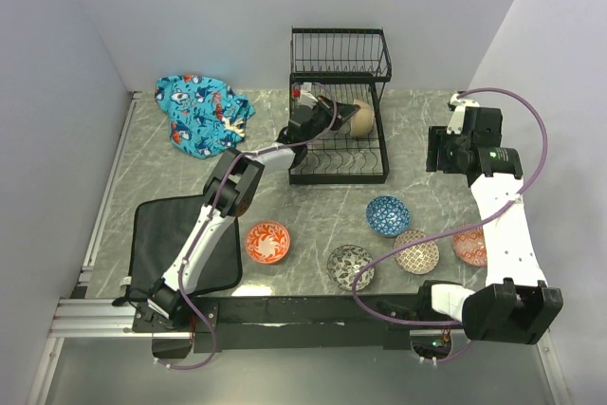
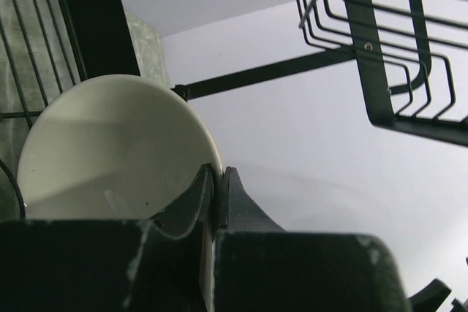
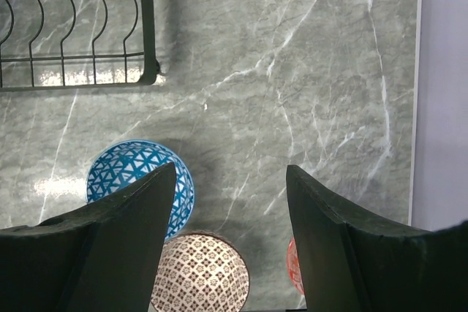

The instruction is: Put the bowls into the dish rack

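Note:
The black wire dish rack [image 1: 339, 154] stands at the back middle of the table. My left gripper [image 1: 327, 119] reaches into its lower tier and is shut on the rim of the cream-white bowl [image 1: 361, 118]. In the left wrist view the fingers [image 2: 232, 195] pinch the rim of that bowl [image 2: 110, 147], with the rack's wires [image 2: 380, 49] overhead. My right gripper [image 1: 438, 151] hovers open and empty to the right of the rack. On the table lie the red-orange floral bowl [image 1: 268, 241], black-and-white bowl [image 1: 350, 266], blue bowl [image 1: 388, 215], brown dotted bowl [image 1: 416, 250] and salmon-orange bowl [image 1: 469, 247].
A blue patterned cloth [image 1: 204, 113] lies at the back left and a black mat [image 1: 180, 244] at the front left. In the right wrist view the rack's corner [image 3: 148, 71], the blue bowl [image 3: 124, 169], the brown dotted bowl [image 3: 201, 275] and the salmon-orange bowl [image 3: 292, 264] show below the open gripper [image 3: 230, 180].

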{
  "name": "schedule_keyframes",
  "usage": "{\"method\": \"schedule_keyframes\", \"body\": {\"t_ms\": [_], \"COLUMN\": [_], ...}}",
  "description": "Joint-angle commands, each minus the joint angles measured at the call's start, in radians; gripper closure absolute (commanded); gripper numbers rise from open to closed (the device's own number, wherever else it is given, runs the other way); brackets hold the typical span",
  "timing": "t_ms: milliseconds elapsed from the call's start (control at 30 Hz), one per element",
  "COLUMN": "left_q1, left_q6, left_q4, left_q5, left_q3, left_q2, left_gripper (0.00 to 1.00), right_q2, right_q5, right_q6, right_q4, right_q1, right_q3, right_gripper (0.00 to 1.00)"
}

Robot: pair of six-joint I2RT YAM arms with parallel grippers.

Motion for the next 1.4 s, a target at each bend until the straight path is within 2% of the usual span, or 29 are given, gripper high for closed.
{"method": "schedule_keyframes", "body": {"t_ms": [0, 133, 200, 233, 333, 533, 900, 1067, 1100, 1267, 1367], "left_q1": [-0.009, -0.011, -0.011, -0.011, -0.013, -0.017, -0.023, -0.022, -0.022, -0.022, -0.014], "left_q6": [-0.030, -0.064, -0.055, -0.041, -0.015, 0.016, 0.099, 0.168, 0.181, 0.278, 0.290], "left_q4": [-0.157, -0.214, -0.197, -0.188, -0.146, -0.071, -0.093, -0.077, -0.109, -0.197, -0.186], "left_q5": [-0.012, -0.042, -0.032, -0.026, -0.009, 0.026, 0.035, 0.055, 0.054, 0.035, 0.050], "left_q3": [0.008, 0.011, 0.003, -0.002, -0.021, -0.092, -0.193, -0.227, -0.230, -0.268, -0.342], "left_q2": [0.055, 0.048, 0.045, 0.036, 0.012, -0.096, -0.226, -0.266, -0.280, -0.333, -0.381], "left_gripper": [0.99, 0.91, 0.84, 0.76, 0.68, 0.63, 0.54, 0.46, 0.31, 0.29, 0.29], "right_q2": [0.000, -0.007, -0.012, -0.012, -0.017, -0.023, -0.061, -0.098, -0.101, -0.129, -0.148], "right_q5": [0.018, 0.018, 0.016, 0.014, 0.008, -0.007, -0.032, -0.041, -0.041, -0.042, -0.045], "right_q6": [-0.011, -0.010, -0.010, -0.010, -0.005, 0.005, 0.021, 0.027, 0.027, 0.031, 0.035], "right_q4": [0.027, 0.029, 0.029, 0.030, 0.027, 0.027, 0.032, 0.027, 0.026, 0.021, 0.021], "right_q1": [-0.007, -0.007, -0.006, -0.007, -0.007, -0.007, -0.007, -0.007, -0.009, -0.009, -0.007], "right_q3": [0.046, 0.035, 0.032, 0.032, 0.039, 0.058, 0.077, 0.062, 0.062, 0.068, 0.065], "right_gripper": [0.30, 0.31, 0.31, 0.30, 0.31, 0.31, 0.31, 0.30, 0.30, 0.30, 0.30]}}
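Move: The cream bowl is still pinched by its rim in the left hand; its middle, over the lower tier of the dish rack, lies about 4 cm ahead, 6 cm to the right and 6 cm below. The rack's right side rail runs about 13 cm to the right and 3 cm ahead, its front rail 13 cm back and straight in line, and the upper tier 16 cm ahead, above. From the right hand the cream bowl is some 28 cm ahead, 18 cm left and 13 cm lower. The left hand eases the cream bowl forward and down by about a centimetre into the lower tier's wires, its fingers parting to let go of the rim, then draws back about 5 cm and a little left, sinking before rising slightly, with the fingers opening wide and the wrist rolling some 15 degrees so that the fingertips dip. Late on, the empty right hand, still open and well clear to the right of the rack, rises about 5 cm while its fingers tilt up roughly 10 degrees. ##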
